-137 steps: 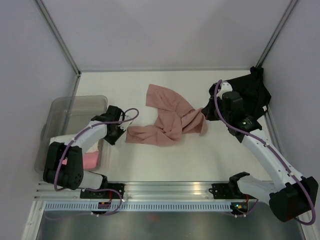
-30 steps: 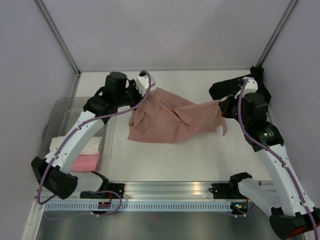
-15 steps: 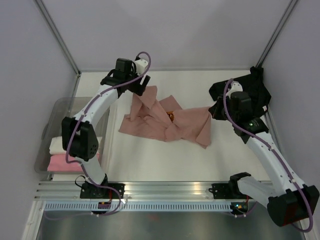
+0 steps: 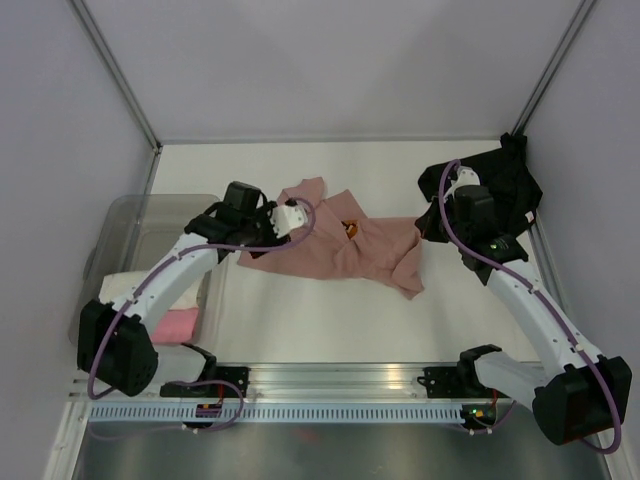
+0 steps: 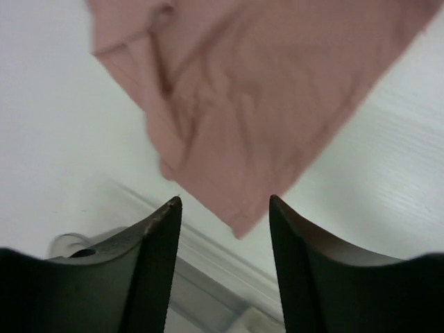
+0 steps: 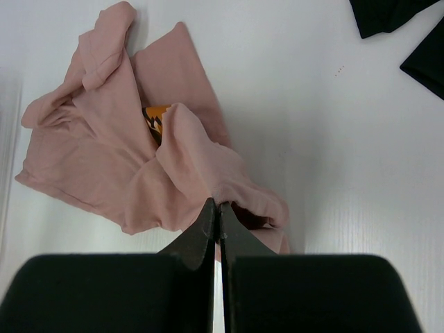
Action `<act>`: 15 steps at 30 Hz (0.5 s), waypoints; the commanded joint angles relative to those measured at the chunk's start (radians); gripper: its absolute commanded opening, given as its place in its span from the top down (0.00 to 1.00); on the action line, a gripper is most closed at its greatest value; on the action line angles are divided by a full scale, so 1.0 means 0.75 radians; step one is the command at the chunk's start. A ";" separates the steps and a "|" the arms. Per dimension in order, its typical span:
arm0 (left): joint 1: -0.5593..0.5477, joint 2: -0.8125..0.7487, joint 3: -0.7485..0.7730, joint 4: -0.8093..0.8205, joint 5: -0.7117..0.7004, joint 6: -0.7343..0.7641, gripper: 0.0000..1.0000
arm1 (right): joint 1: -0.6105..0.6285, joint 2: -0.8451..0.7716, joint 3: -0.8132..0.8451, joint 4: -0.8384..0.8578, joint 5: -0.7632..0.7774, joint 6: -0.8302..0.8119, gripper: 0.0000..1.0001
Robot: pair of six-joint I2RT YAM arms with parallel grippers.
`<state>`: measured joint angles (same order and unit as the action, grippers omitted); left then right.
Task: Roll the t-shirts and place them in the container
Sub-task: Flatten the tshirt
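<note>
The salmon-pink t-shirt [image 4: 340, 245] lies crumpled and spread at the table's middle, with a small orange print [image 4: 350, 227] showing. My left gripper [image 4: 287, 222] is open over its left part; in the left wrist view the shirt [image 5: 257, 104] fills the top and one corner reaches down between the open fingertips [image 5: 223, 208]. My right gripper [image 4: 430, 226] is shut on a raised fold at the shirt's right edge, as the right wrist view [image 6: 218, 205] shows. The black t-shirt [image 4: 500, 180] lies bunched at the far right corner.
The translucent grey bin [image 4: 150, 215] stands at the left, holding a cream roll [image 4: 125, 285] and a bright pink roll [image 4: 170, 325]. Grey walls with metal posts close the back and sides. An aluminium rail [image 4: 340, 380] runs along the near edge.
My left gripper has come back from the far side toward me and stands open over the shirt's left part. The shirt lies lower and flatter. The right gripper has barely moved.
</note>
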<state>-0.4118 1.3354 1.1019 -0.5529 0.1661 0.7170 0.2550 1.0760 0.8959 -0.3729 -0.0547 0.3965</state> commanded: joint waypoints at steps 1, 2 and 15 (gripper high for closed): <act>-0.011 0.107 -0.176 -0.122 -0.098 0.396 0.38 | -0.003 0.009 0.010 0.051 0.006 -0.007 1.00; -0.013 0.136 -0.185 -0.114 -0.194 0.406 0.34 | -0.003 0.011 0.014 0.051 0.003 -0.007 1.00; -0.013 0.508 -0.084 -0.101 -0.399 0.545 0.22 | -0.003 0.003 -0.012 0.059 -0.029 -0.015 1.00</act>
<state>-0.4221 1.6779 1.0195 -0.6254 -0.0746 1.0462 0.2550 1.0878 0.8898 -0.3634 -0.0643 0.3943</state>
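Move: Below the open left hand, the near-left corner of the pink t-shirt lies about 8 cm to its left, 3 cm back and 16 cm down. At table height too, the shirt's folded sleeve is some 15 cm ahead and 5 cm right, its orange patch 6 cm ahead and 13 cm right, and the clear bin's middle roughly 28 cm left and 1 cm back. From the right hand, that corner is about 37 cm left, 1 cm back and 19 cm down. Dropping fast, then easing, the left hand sinks about 14 cm and shifts 6 cm left towards the pink t-shirt's near-left corner. Its wrist turns some 35 degrees until the fingers point nearly straight down, and they spread wider to straddle the corner; contact can't be seen. The right hand stays put, still pinching the shirt's right-hand edge. ##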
